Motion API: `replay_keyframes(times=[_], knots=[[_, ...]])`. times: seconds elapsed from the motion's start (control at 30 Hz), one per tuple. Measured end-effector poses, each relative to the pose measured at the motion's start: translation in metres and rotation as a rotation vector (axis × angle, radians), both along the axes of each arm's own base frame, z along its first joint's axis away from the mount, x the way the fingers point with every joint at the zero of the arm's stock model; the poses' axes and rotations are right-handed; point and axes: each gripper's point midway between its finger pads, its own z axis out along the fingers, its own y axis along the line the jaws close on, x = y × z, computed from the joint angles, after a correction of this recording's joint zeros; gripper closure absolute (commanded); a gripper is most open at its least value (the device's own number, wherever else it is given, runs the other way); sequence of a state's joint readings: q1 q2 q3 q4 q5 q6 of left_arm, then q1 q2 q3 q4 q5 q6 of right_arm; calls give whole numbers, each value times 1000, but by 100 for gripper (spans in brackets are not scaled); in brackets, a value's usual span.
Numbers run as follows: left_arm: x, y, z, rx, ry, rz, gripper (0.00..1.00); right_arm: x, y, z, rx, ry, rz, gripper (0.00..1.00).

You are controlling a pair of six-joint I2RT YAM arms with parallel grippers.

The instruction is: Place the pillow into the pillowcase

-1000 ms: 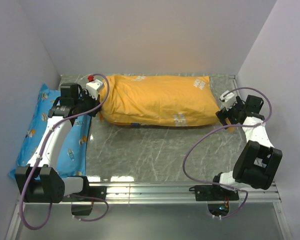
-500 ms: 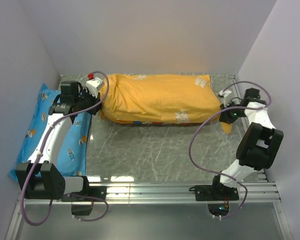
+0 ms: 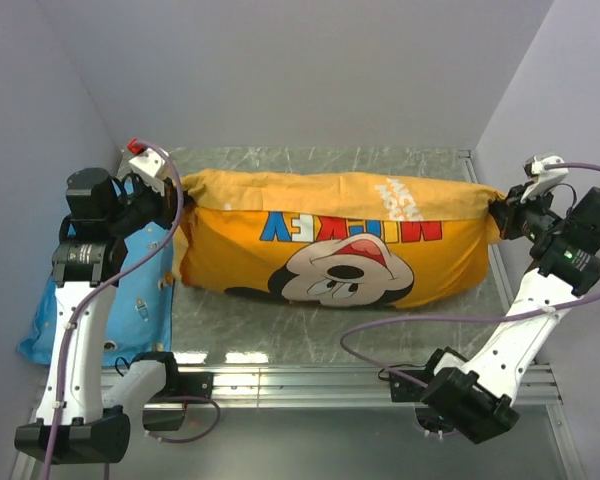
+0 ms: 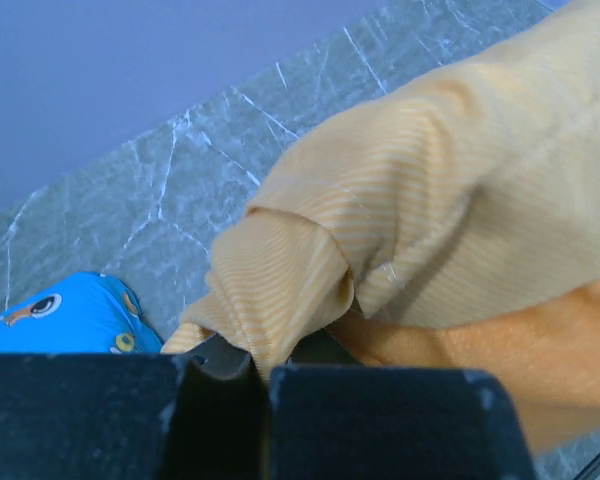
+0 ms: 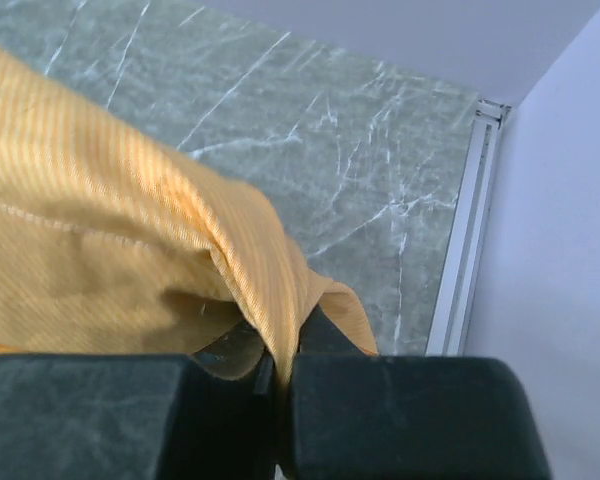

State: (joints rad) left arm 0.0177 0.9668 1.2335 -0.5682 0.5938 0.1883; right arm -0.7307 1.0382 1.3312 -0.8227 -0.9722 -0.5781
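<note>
The orange pillowcase [image 3: 330, 240] hangs stretched between both arms above the table, its Mickey Mouse face turned toward the camera and upside down. It hangs empty; the pillow is not inside it. My left gripper [image 3: 170, 205] is shut on the pillowcase's left corner, where a bunched fold of orange cloth [image 4: 280, 290] runs down between the jaws. At the other end my right gripper [image 3: 500, 215] is shut on the right corner, with the cloth [image 5: 270, 280] pinched between its fingers.
A blue cartoon-print pillow [image 3: 130, 300] lies along the left edge of the grey marble table [image 3: 310, 330], below the left arm. A metal rail [image 5: 465, 240] borders the table on the right. Walls close in the back and both sides.
The right gripper closed on the pillowcase's right corner. Both arms rose and lifted the empty pillowcase off the table, turning it so that the Mickey face shows.
</note>
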Motion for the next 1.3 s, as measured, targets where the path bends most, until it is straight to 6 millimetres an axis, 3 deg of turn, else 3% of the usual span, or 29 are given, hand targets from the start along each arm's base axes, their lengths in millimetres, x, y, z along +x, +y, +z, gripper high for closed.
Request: replay_keyframes(times=[0.07,0.17,0.23,0.27,0.3,0.33,0.4,0.47,0.53,0.57,0.63,0.7,0.77,0.83,0.9,1.0,1.17,1.3], knots=[[4,0,6,-6,-7,2,100,9,1,0,15,4,-17,100],[31,-3,-9,-18,53,-16,100,43,-6,-20,56,66,-25,100],[59,-5,-30,-27,123,-27,94,74,-11,-45,90,138,-34,76],[76,-5,-44,-30,168,-31,90,93,-15,-62,101,186,-47,53],[96,-5,-60,-31,220,-30,84,110,-22,-78,105,234,-79,9],[122,-1,-78,-27,270,-11,69,131,-28,-95,111,279,-108,2],[170,13,-95,-29,319,44,59,167,-42,-111,102,345,-164,1],[217,38,-95,-56,314,114,48,194,-52,-104,93,344,-205,1],[243,80,-86,-98,298,213,40,202,-58,-85,77,311,-234,0],[245,103,-79,-115,286,262,39,197,-60,-71,67,289,-245,0],[237,142,-61,-134,254,341,30,178,-55,-43,42,246,-246,0],[217,164,-42,-137,212,388,27,151,-45,-15,10,196,-233,0],[190,154,-34,-133,211,376,1,120,-25,4,-17,158,-192,0],[165,125,-27,-119,200,318,1,94,-6,6,-29,144,-150,0],[143,90,-28,-116,215,240,1,73,10,-10,-22,170,-106,0],[121,60,-41,-127,264,149,1,51,22,-48,5,251,-79,0],[95,60,-88,-133,384,166,1,20,34,-113,56,418,-68,0],[62,62,-121,-100,441,205,1,-4,43,-130,52,437,-59,0]])
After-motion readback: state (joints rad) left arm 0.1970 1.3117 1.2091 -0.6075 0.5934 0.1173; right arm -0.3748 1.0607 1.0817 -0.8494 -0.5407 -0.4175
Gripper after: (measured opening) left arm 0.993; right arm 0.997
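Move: Each raised gripper pinches an end of the pillowcase's upper edge. The filled pillow hangs between them, its middle about 29 cm right of the left hand, 2 cm back and 15 below; from the right hand it is some 30 cm left, level ahead, equally low. The far table spot it goes to lies some 20 cm ahead of both hands, 29 cm inward and 31 below. The blue cushion is about 25 cm left of the left hand, level ahead, 30 below. Both hands fling the cased pillow some 20 cm forward and down, open wide to release it, then draw back. ##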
